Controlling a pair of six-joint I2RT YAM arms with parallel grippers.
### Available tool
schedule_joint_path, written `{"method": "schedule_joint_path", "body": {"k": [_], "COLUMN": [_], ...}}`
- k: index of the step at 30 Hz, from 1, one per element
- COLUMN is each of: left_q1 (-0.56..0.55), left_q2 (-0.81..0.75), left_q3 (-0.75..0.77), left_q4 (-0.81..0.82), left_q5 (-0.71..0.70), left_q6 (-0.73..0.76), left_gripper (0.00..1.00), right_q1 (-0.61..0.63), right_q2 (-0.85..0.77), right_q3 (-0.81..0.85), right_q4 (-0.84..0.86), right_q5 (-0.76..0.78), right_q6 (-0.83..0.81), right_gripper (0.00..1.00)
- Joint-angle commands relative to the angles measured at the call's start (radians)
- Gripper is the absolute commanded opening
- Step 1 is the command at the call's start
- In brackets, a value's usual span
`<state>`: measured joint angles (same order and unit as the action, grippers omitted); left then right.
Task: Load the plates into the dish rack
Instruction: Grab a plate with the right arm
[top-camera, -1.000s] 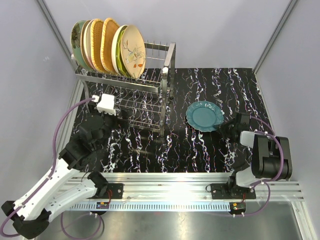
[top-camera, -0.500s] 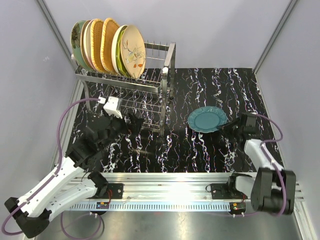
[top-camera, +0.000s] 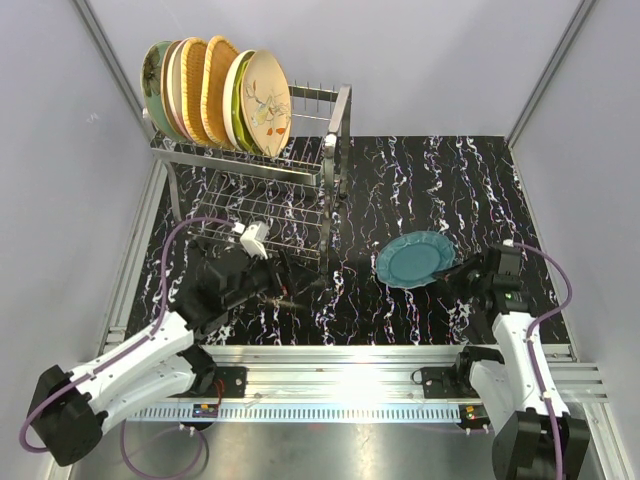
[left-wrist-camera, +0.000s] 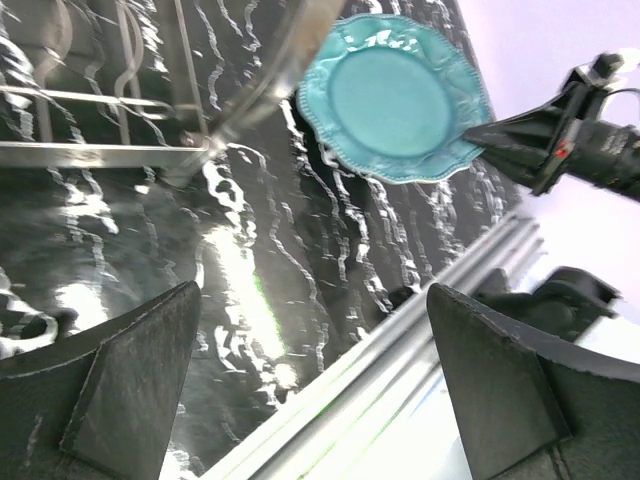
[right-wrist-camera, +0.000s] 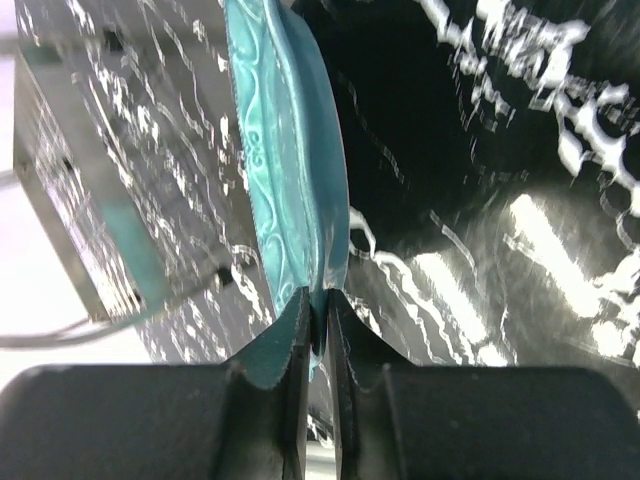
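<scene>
A teal plate (top-camera: 410, 259) with a scalloped rim sits right of centre over the black marbled table, and my right gripper (top-camera: 456, 276) is shut on its right rim. In the right wrist view both fingers pinch the plate's edge (right-wrist-camera: 290, 180) at the right gripper (right-wrist-camera: 318, 318). The left wrist view shows the plate (left-wrist-camera: 395, 95) tilted, a shadow beneath it. My left gripper (top-camera: 288, 288) hangs open and empty in front of the dish rack (top-camera: 300, 172), its fingers wide apart at the left gripper (left-wrist-camera: 312, 292). Several plates (top-camera: 215, 90) stand upright in the rack's top tier.
The rack's lower tier (top-camera: 280, 220) and corner post (left-wrist-camera: 250, 95) lie just behind my left gripper. An aluminium rail (top-camera: 340, 360) runs along the near table edge. Grey walls close in the left, back and right sides.
My right gripper has closed on the teal plate's rim and that arm has lifted it and drawn back; the plate shifted slightly nearer. My left arm swung from beside the rack toward the table's middle.
</scene>
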<state>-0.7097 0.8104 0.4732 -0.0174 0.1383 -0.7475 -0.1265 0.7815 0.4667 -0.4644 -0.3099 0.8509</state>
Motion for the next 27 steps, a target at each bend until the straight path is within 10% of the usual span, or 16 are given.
{"method": "schedule_joint_path", "body": {"k": [1, 16, 27], "left_q1": [-0.004, -0.023, -0.089], "left_q2": [0.016, 0.105, 0.205], "left_q3": [-0.024, -0.110, -0.200], "left_q4": [0.160, 0.255, 0.391], "left_q5": [0.078, 0.080, 0.044], "left_q6": [-0.088, -0.187, -0.364], "left_gripper": [0.98, 0.96, 0.96], "right_q1": [-0.001, 0.016, 0.083], "right_q2": [-0.030, -0.110, -0.125], "right_q3": [0.010, -0.013, -0.166], "right_q4": [-0.036, -0.171, 0.042], "right_q5": [-0.150, -0.380, -0.436], "right_q6": [-0.024, -0.023, 0.169], "right_gripper": [0.00, 0.00, 0.00]}}
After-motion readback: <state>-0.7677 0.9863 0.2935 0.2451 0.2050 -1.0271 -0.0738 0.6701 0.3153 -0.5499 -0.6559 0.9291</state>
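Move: The teal plate is already pinched by its near right rim in the right hand, its middle about 4 cm ahead of that hand, 6 cm left and 3 cm lower; the open left fingers it is carried to are some 32 cm left, 3 cm back and 7 cm higher. From the left hand the plate's middle is about 7 cm ahead, 26 cm right and 10 cm down, and the rack's near right foot about 6 cm ahead, 1 cm right and 14 cm below. The right hand keeps its pinch on the teal plate's rim and carries it back and left in equal parts, some 9 cm in all at nearly level height and sinking slightly at the end, past the near side of the rack's foot towards the left hand, while the wrist rolls the plate's left side up and turns counter-clockwise, a bit over 20 degrees together. The left hand, fingers still wide open and touching nothing, comes down about 6 cm with a small drift back and right, tipping its fingers further down by roughly 15 degrees as the plate draws nearer. ##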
